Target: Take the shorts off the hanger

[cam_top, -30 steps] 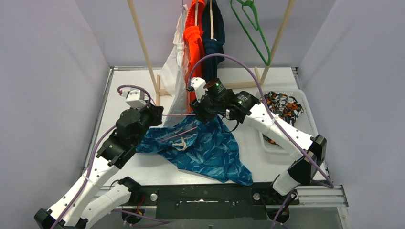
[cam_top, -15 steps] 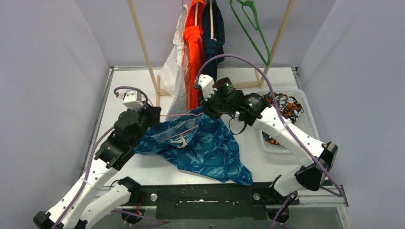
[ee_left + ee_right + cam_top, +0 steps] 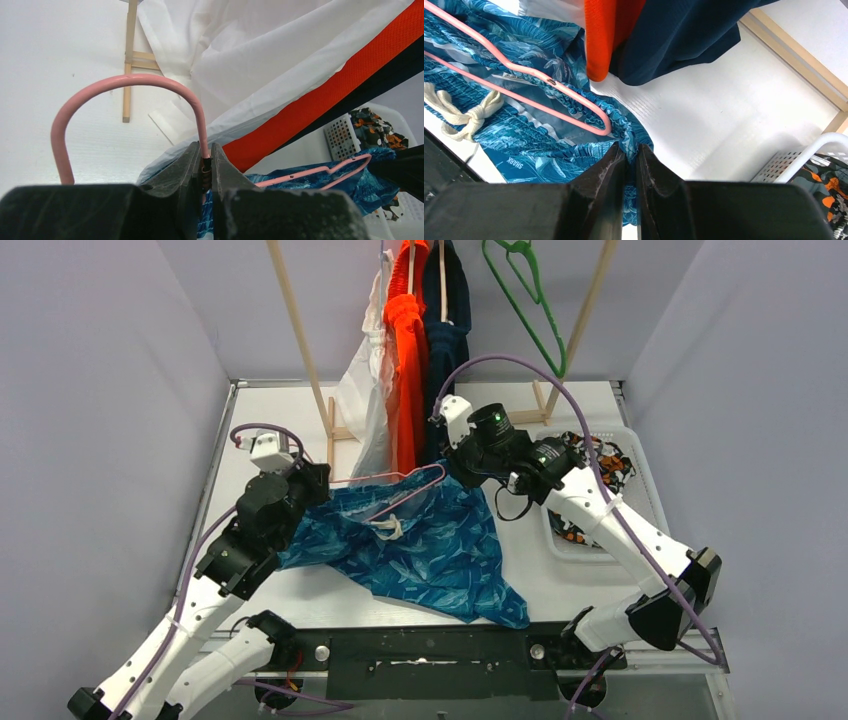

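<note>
The blue leaf-patterned shorts (image 3: pixel 430 550) lie spread on the table with a pink hanger (image 3: pixel 385 483) still threaded through the waistband. My left gripper (image 3: pixel 206 162) is shut on the neck of the hanger just below its pink hook (image 3: pixel 125 82); in the top view it sits at the shorts' left end (image 3: pixel 310 485). My right gripper (image 3: pixel 631 152) is shut on a pinch of the shorts' waistband (image 3: pixel 624 125), right beside the hanger's rounded end (image 3: pixel 599 125). From above, the right gripper (image 3: pixel 450 465) holds the waistband's right end lifted off the table.
White shorts (image 3: pixel 365 390), orange shorts (image 3: pixel 407 350) and navy shorts (image 3: pixel 450 310) hang on the wooden rack (image 3: pixel 300 340) just behind the grippers. An empty green hanger (image 3: pixel 525 290) hangs to the right. Camouflage shorts (image 3: pixel 590 465) lie in a white basket (image 3: pixel 632 440) at the right.
The right gripper closed on the shorts' waistband and moved right and back, stretching it away from the hanger's end. The left arm drew slightly left with the hanger.
</note>
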{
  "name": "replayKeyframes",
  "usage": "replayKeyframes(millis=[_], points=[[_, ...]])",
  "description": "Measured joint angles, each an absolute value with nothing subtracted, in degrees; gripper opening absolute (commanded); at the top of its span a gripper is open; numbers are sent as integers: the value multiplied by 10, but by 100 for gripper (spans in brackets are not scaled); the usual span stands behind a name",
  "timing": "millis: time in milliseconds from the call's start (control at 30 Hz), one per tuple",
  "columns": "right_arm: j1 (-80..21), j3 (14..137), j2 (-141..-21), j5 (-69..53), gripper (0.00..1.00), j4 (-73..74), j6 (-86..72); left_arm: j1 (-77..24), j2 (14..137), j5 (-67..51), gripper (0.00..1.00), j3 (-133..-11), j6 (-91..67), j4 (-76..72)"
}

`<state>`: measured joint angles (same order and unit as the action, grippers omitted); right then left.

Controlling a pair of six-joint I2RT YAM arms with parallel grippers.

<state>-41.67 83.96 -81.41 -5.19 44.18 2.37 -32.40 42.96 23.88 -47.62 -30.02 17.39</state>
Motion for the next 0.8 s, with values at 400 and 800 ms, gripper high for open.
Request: replayKeyframes(millis=[400, 800], points=[[-404, 854, -806, -122, 24, 465, 23, -324, 430, 234, 0, -476, -309, 170], [-400, 847, -773, -121, 57, 446, 21, -321, 434, 212, 0, -476, -308, 164]])
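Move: The right hand already pinches the right side of the blue shorts' waistband; the pink hanger's bare right end lies about 3 cm to its left and 1 cm ahead, with open table some 18 cm below. The hem of the hanging red shorts is about 7 cm left, 1 cm ahead and 9 cm lower, and the navy hem roughly 3 cm left and 6 cm ahead, 6 cm lower. From the left hand, closed on the hanger's neck, that right end is about 17 cm to the right and 1 cm ahead. The right hand first eases back about 2 cm while rising slightly beside the hanger's right end, its fingers parting as it goes, then climbs on straight up to some 3 cm above its start, with the fingers about half open and clear of the waistband they had pinched. Meanwhile the left hand keeps its grip on the hanger's neck and holds it nearly still, leaving the right hand to let go of the shorts just past the hanger's end. ##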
